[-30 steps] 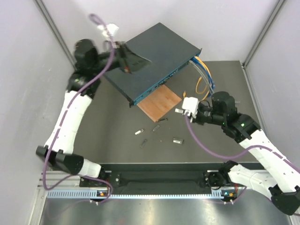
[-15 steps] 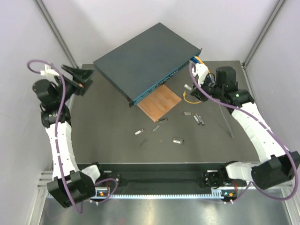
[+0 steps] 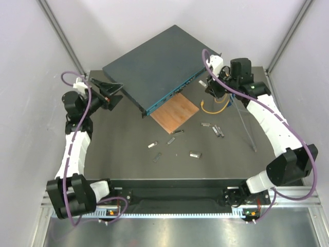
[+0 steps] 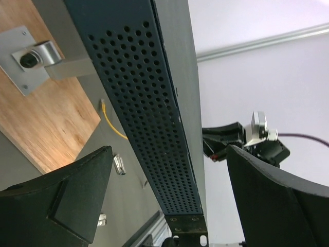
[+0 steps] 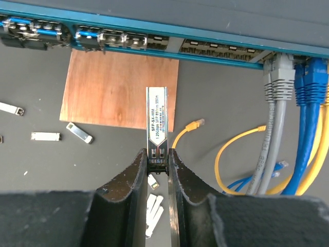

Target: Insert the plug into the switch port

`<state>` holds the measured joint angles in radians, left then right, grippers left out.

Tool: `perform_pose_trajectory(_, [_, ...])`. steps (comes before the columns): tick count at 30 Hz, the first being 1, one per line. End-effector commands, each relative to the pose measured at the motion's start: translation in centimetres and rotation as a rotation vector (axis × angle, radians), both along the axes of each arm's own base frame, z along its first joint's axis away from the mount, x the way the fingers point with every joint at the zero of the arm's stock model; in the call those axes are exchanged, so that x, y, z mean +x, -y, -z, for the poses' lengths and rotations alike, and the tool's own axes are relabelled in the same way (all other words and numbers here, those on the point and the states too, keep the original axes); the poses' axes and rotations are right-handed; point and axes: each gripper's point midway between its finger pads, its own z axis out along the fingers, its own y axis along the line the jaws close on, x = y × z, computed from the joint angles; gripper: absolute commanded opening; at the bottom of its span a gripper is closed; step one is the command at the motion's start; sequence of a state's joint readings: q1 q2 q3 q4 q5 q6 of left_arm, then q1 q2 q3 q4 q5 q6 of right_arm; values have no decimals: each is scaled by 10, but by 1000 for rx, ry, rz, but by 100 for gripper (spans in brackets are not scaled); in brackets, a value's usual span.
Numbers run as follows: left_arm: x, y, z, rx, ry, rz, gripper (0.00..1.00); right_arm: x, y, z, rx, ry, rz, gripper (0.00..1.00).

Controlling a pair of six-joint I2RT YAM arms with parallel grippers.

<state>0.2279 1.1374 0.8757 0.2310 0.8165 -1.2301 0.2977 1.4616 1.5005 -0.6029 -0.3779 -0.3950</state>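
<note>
The switch (image 3: 159, 62) is a flat dark box at the back of the table, its teal socket face (image 3: 172, 96) turned to the front right. In the right wrist view that face (image 5: 154, 28) runs along the top. My right gripper (image 5: 157, 154) is shut on the plug (image 5: 157, 118), a slim silver labelled module that points at the sockets with a gap still between them. From above, the right gripper (image 3: 212, 85) hangs off the switch's right front end. My left gripper (image 3: 114, 93) stands open beside the switch's perforated left side (image 4: 149, 113) and holds nothing.
A thin wooden square (image 3: 175, 113) lies under the switch's front edge, with a metal bracket (image 4: 36, 56) on it. Grey, blue and yellow cables (image 5: 298, 128) are plugged in at the switch's right end. Several loose silver modules (image 3: 216, 128) lie scattered on the dark table (image 3: 118, 149).
The right gripper has carried the plug from mid-table up to the switch's right front end. The left gripper swung off the switch's top, out to the left, then back to its left side.
</note>
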Motion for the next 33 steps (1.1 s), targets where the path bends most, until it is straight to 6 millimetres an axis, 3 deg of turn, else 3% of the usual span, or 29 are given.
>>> perform_pose_trajectory(1, [9, 9, -12, 26, 100, 14, 95, 11, 0, -25, 33, 47, 25, 0])
perform_pose_trajectory(9, [26, 34, -2, 41, 84, 74, 88, 23, -12, -25, 59, 25, 42, 0])
perform_pose_trajectory(12, [31, 37, 1, 34, 73, 85, 76, 27, -20, -21, 50, 14, 52, 0])
perform_pose_trajectory(13, [33, 38, 3, 25, 60, 86, 64, 28, -22, -21, 50, 13, 51, 0])
perform_pose_trajectory(15, [35, 37, 4, 21, 57, 83, 49, 30, -23, -22, 50, 18, 69, 0])
perform_pose_trajectory(16, [36, 37, 6, 19, 52, 85, 34, 31, -26, -24, 53, 24, 70, 0])
perform_pose_trajectory(20, [36, 36, 4, 21, 60, 79, 4, 33, -27, -30, 57, 36, 93, 0])
perform_pose_trajectory(21, [36, 35, 4, 21, 59, 76, 1, 33, -26, -31, 58, 36, 103, 0])
perform_pose_trajectory(33, [36, 35, 1, 26, 69, 71, 0, 24, -41, -37, 67, 35, 94, 0])
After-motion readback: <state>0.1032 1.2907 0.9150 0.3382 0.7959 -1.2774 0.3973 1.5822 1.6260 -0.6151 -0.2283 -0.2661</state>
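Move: The switch's perforated side edge, where my left fingers will close, is about 3 cm ahead of my left hand, 5 cm to its right and slightly lower. From my right hand, already holding the plug, the open port is some 5 cm ahead, 6 cm left and slightly below; the fitted modules sit 2 cm ahead and 10 cm left, the grey cable plugs 11 cm ahead and 1 cm right. I reach my left hand about 4.5 cm right and forward, dipping slightly, and close its wide-open fingers across the switch's thickness at the perforated side; then I keep that grip still. Meanwhile I ease the plug towards the port with my right hand, first forward about 2 cm, then left some 3 cm, turning about 5 degrees clockwise with the fingers kept shut. ##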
